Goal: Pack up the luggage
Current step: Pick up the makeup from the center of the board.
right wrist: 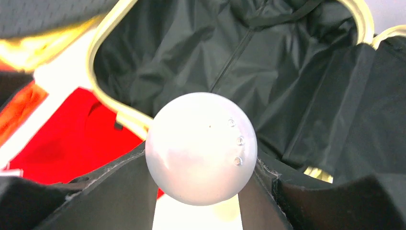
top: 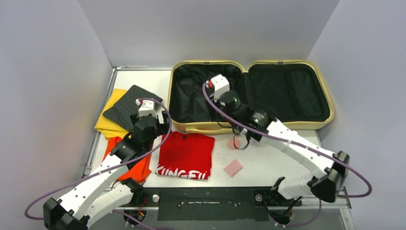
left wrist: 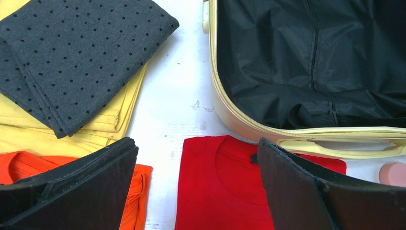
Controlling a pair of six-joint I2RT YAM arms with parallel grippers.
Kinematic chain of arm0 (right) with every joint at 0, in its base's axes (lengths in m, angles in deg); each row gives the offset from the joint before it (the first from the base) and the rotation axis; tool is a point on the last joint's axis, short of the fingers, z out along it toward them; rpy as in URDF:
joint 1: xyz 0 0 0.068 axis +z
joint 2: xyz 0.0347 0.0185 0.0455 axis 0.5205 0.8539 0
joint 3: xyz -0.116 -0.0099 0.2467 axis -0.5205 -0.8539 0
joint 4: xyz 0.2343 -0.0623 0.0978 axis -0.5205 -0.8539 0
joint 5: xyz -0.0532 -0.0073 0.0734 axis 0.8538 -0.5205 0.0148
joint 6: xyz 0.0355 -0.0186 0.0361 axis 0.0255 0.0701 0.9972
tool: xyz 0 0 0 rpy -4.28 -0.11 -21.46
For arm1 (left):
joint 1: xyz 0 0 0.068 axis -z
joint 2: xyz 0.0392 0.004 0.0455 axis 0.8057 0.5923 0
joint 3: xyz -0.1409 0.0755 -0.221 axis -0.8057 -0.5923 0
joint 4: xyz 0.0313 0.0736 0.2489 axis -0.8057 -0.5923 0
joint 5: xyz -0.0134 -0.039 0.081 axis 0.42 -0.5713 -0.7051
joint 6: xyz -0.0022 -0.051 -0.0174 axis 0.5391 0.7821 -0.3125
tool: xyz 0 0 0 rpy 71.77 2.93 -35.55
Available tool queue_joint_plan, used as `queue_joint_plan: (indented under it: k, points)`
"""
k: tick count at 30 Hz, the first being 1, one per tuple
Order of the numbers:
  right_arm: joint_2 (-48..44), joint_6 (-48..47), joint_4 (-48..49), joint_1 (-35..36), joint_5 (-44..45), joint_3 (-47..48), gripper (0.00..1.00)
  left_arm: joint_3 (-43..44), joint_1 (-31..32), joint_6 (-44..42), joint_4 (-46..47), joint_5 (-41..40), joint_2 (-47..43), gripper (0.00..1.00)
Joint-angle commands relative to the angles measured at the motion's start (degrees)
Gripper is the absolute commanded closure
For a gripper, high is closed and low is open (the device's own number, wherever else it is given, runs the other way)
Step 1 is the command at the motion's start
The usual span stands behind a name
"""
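Note:
The luggage (top: 297,125) lies open at the back of the table, pale yellow with black lining, both halves empty. My right gripper (top: 214,96) hovers over its left half, shut on a bottle, whose round whitish end fills the gap between the fingers in the right wrist view. The luggage's rim (right wrist: 103,43) curves behind it. My left gripper (left wrist: 196,143) stands wide open and empty above the table, just in front of the luggage (left wrist: 239,120). Below it are the collar end of a folded red shirt (left wrist: 220,191) and bare table left of the shirt.
The red shirt (top: 186,153) with white lettering lies front centre, an orange garment (top: 136,167) to its left. A dotted grey cloth (top: 129,105) rests on a yellow garment (top: 107,122) at far left. A pink round item (top: 234,143) and a pink square (top: 233,168) lie right of the shirt.

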Motion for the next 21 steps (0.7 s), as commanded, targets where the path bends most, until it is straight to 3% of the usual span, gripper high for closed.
queue_joint_plan:
  k: [1,8,15,21]
  points:
    - [-9.9,1.8,-1.9,6.2,5.7,-10.6,1.0,2.0,0.4,0.3,1.1,-0.3,-1.1,0.06]
    - [-22.5,16.5,7.2,10.0,4.5,-31.7,1.0,2.0,0.4,0.3,0.9,-0.9,-1.5,0.06]
    - [-19.5,21.2,19.6,17.0,13.2,-43.3,1.0,2.0,1.1,0.3,0.2,-2.5,-1.8,0.07]
    - [-16.8,22.0,26.2,17.4,16.0,-47.9,1.0,2.1,2.1,0.3,-0.4,-4.0,-2.0,0.07]
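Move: The right hand already holds the round translucent makeup container. The bare table spot it is heading for lies about 13 cm back, 4 cm to the right and some 24 cm below. The pink disc is about 9 cm back and 9 cm to the right, and the pink square some 21 cm back and 9 cm right. The red shirt's middle is about 15 cm back and 12 cm left. From the left hand, that spot is about 9 cm back and 30 cm right. Keeping its grip on the round makeup container, the right hand swings out from over the suitcase's left half, first mostly back and then mostly down, ending about 18 cm lower, 13 cm nearer the base and a little to the right. It tips some 10 degrees further down on the way and slows over the table strip between the red shirt and the pink disc, the fingers holding their opening throughout. ##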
